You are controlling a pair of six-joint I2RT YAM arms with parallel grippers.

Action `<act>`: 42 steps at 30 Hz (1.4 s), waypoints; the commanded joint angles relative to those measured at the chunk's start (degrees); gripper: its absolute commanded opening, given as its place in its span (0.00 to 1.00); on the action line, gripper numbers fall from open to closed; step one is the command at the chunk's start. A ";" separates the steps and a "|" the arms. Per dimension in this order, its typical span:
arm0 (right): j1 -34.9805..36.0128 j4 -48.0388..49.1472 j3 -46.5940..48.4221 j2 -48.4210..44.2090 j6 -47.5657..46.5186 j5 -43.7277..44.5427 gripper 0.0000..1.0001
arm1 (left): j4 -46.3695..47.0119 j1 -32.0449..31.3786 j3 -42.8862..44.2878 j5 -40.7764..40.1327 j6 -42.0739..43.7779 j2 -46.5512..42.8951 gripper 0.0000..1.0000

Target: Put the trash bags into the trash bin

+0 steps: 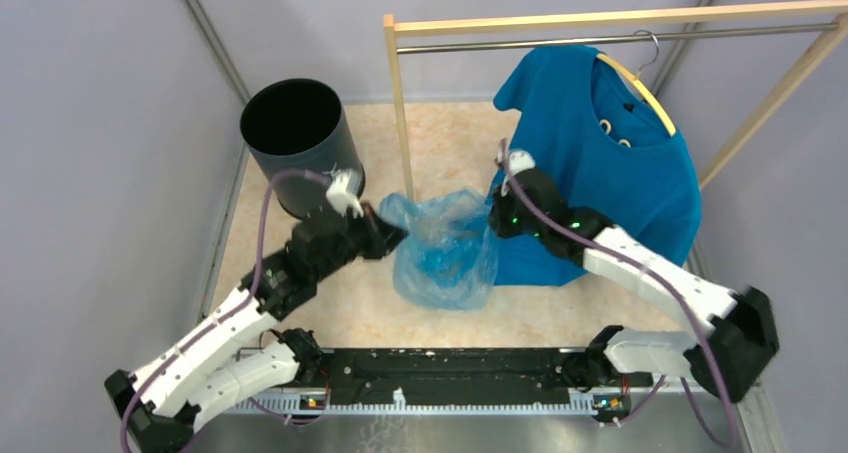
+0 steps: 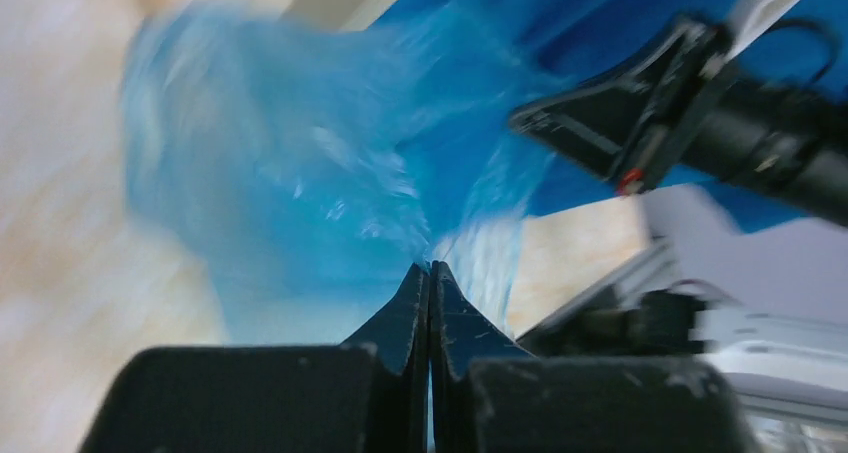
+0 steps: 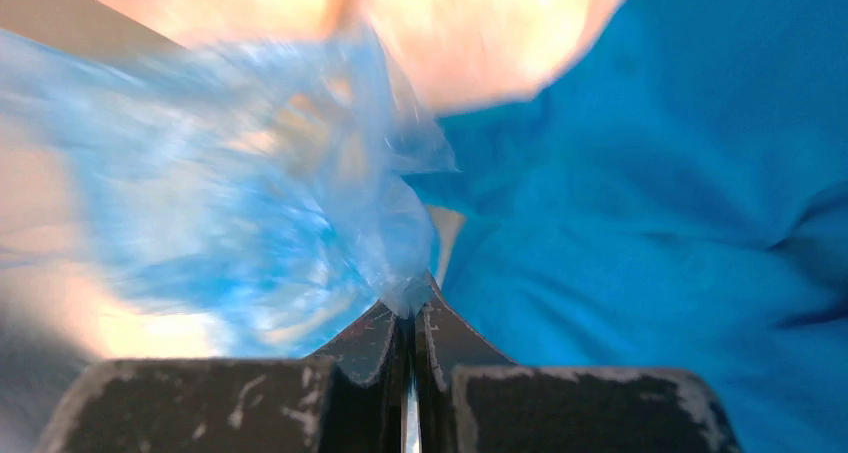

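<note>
A translucent light-blue trash bag (image 1: pixel 445 253) hangs stretched between my two grippers above the floor. My left gripper (image 1: pixel 395 235) is shut on the bag's left edge; in the left wrist view the bag (image 2: pixel 300 173) fans out from the closed tips (image 2: pixel 430 266). On the bag's right edge my right gripper (image 1: pixel 492 218) is shut, with plastic (image 3: pixel 250 203) bunched at its tips (image 3: pixel 408 308). The black round trash bin (image 1: pixel 297 143) stands upright and open at the back left, just behind the left gripper.
An opaque blue T-shirt (image 1: pixel 610 163) hangs on a hanger from a wooden rack (image 1: pixel 400 103), right behind the right gripper. Grey walls close in both sides. The rack's left post stands between bin and shirt.
</note>
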 commanded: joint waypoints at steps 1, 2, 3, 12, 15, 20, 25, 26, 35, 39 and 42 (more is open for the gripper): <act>-0.31 -11.47 17.33 -17.12 -4.93 0.52 0.00 | 6.51 0.13 24.55 12.25 9.15 8.97 0.00; -0.26 -12.55 20.08 -20.23 -5.22 -1.64 0.00 | 6.81 0.06 28.12 15.13 10.07 10.08 0.00; -0.27 -12.62 22.00 -23.54 -5.46 -4.32 0.00 | 8.63 0.05 29.63 18.50 10.31 10.27 0.00; -0.24 -6.63 -1.23 -40.12 0.76 -7.13 0.00 | 10.91 0.04 7.26 12.33 7.02 1.47 0.00; -0.25 -6.63 -11.73 -40.28 4.29 -11.17 0.00 | -0.90 0.04 -1.80 8.54 4.10 -3.61 0.00; -0.28 -4.42 -16.13 -42.82 7.39 -14.27 0.00 | -3.96 0.07 -6.04 6.56 1.16 -13.92 0.00; -0.25 -5.85 1.71 -39.16 3.64 -16.31 0.00 | 1.03 0.06 7.48 6.94 7.61 -10.01 0.00; -0.26 -6.74 6.46 -37.83 2.35 -16.65 0.00 | 1.05 0.09 12.17 7.25 10.05 -7.93 0.00; -0.24 -3.98 18.62 -39.47 0.43 -18.14 0.00 | 4.43 0.04 32.20 13.27 19.59 -3.09 0.00; -0.24 -3.43 3.03 -43.06 4.62 -13.46 0.00 | 1.35 0.04 17.14 3.05 14.69 -7.31 0.00; -0.23 -4.91 -9.36 -43.53 10.86 -13.62 0.00 | -5.54 0.04 7.32 -1.47 9.48 -8.88 0.00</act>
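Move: Both hands already pinch the trash bag, which hangs bunched between them: its middle lies about 8 cm to the right of the left hand, 1 cm nearer the base and 10 cm below. The same spot is some 9 cm left of the right hand, 7 cm back and 4 cm below. From the left hand the trash bin stands roughly 20 cm ahead, 20 cm to the left and 8 cm lower; from the right hand the T-shirt hangs about 20 cm right and 10 cm ahead. With the fingers staying shut on the bag's rim, both hands fling it upwards fast, the left by about 24 cm and the right by some 33 cm while also swinging back towards the base, then whip down to near their starting heights, the left a little under it. They snap up again to much the same tops, the wrists tipping the fingertips upward by 30 to 40 degrees on each upstroke, and are just sinking again as the second shake ends, the right hand about 12 cm farther back than it began. ##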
